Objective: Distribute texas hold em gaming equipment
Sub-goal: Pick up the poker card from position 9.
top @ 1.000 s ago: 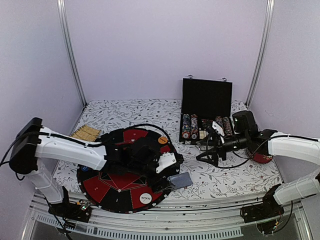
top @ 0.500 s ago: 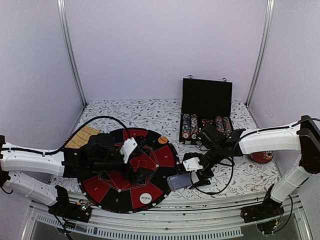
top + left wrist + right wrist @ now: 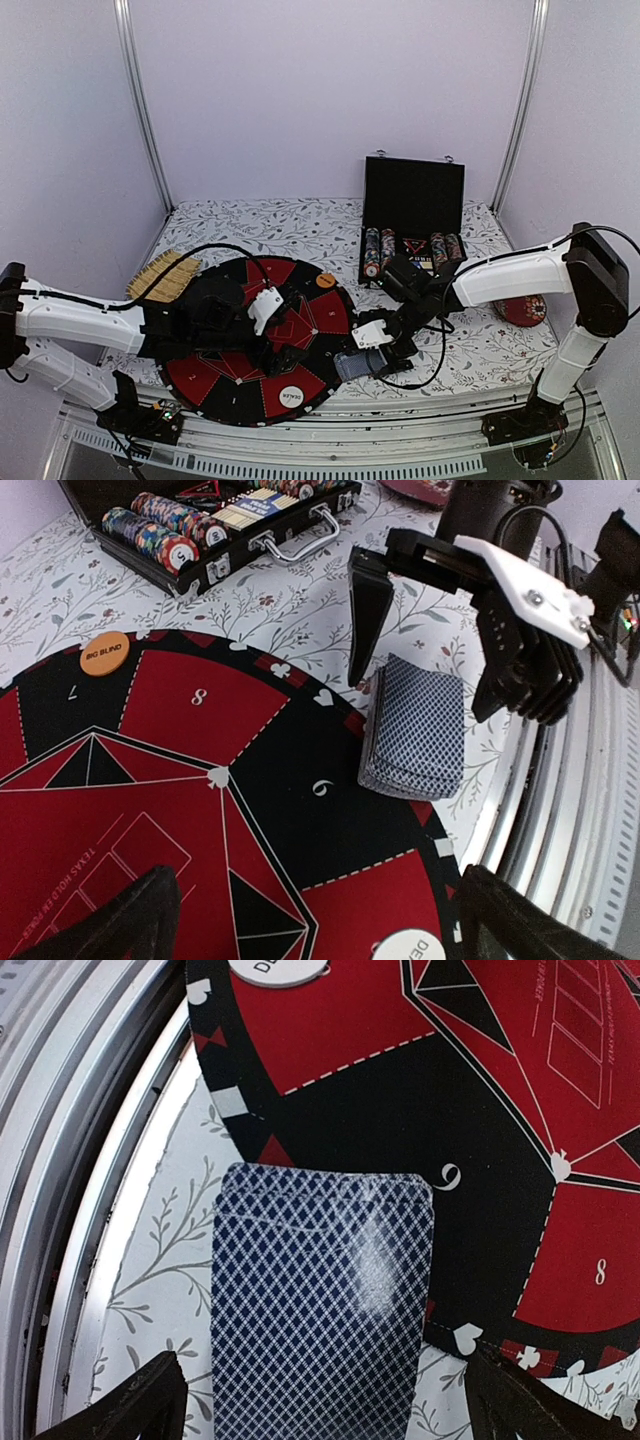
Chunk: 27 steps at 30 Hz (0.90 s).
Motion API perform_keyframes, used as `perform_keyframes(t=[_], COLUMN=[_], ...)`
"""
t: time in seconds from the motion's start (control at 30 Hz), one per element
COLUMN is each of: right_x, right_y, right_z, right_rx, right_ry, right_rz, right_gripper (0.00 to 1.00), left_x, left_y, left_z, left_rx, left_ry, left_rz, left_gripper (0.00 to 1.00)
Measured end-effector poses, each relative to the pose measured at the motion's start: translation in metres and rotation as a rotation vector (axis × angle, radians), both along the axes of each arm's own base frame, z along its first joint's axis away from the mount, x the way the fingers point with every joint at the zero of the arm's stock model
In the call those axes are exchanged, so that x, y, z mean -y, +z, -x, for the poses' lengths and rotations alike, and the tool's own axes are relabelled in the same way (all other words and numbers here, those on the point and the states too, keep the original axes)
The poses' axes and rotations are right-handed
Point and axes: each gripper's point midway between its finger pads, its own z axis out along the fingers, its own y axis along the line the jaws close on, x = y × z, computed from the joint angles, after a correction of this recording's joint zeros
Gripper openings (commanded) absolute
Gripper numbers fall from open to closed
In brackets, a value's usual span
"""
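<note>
A deck of playing cards (image 3: pixel 360 362) with blue patterned backs lies half on the right rim of the round red-and-black poker mat (image 3: pixel 225 385), by section 6. It also shows in the left wrist view (image 3: pixel 415 725) and the right wrist view (image 3: pixel 320 1300). My right gripper (image 3: pixel 385 345) is open just above the deck, one finger on each side (image 3: pixel 440 650) (image 3: pixel 330 1415). My left gripper (image 3: pixel 293 350) is open and empty over the mat, left of the deck (image 3: pixel 315 930). The white DEALER disc (image 3: pixel 291 396) (image 3: pixel 405 948) (image 3: pixel 275 968) and an orange BIG BLIND disc (image 3: pixel 326 281) (image 3: pixel 105 652) lie on the mat.
An open black chip case (image 3: pixel 410 235) with rows of chips (image 3: pixel 160 530) stands behind the right arm. A red object (image 3: pixel 522 310) lies at the far right. A bundle of pale sticks (image 3: pixel 165 272) lies left of the mat. The table's metal front edge (image 3: pixel 90 1160) runs beside the deck.
My left gripper drew back leftward from the deck onto the mat. My right arm swung in from the right and down over the deck with its jaws open.
</note>
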Motion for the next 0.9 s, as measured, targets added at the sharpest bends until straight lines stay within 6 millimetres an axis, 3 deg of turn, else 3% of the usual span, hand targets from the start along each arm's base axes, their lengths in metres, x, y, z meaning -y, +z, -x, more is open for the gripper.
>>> perform_keyframes(t=[0.27,0.6,0.9], right_x=[0.003,-0.004,-0.011], right_y=[-0.016,-0.029,-0.024], right_z=[0.0,0.005,0.001], right_rx=[-0.025,-0.107,-0.114], right_ry=[-0.026,-0.06,-0.12], right_rz=[0.043,0.062,0.046], right_gripper=[0.96,0.68,0.51], left_x=[0.003,0.002,0.002], left_y=[-0.008,-0.009,-0.01], left_z=[-0.002,-0.003,-0.004], left_rx=[-0.02,-0.019,-0.027], left_ry=[0.007,0.015,0.027], left_rz=[-0.019,-0.025,-0.024], left_gripper=[0.98,0.98,0.98])
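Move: The poker card deck lies under the right hand's fingertips, its middle about 3 cm to the left, level fore and aft, and 3 cm below. From the right hand, the dealer button is some 17 cm left and 7 cm back; the big blind chip is roughly 20 cm ahead and 10 cm left. From the left hand, the deck lies about 15 cm right, level fore and aft, and 11 cm below. The right hand sinks about 3 cm over the poker card deck, fingers half closing to pinch its long sides. ##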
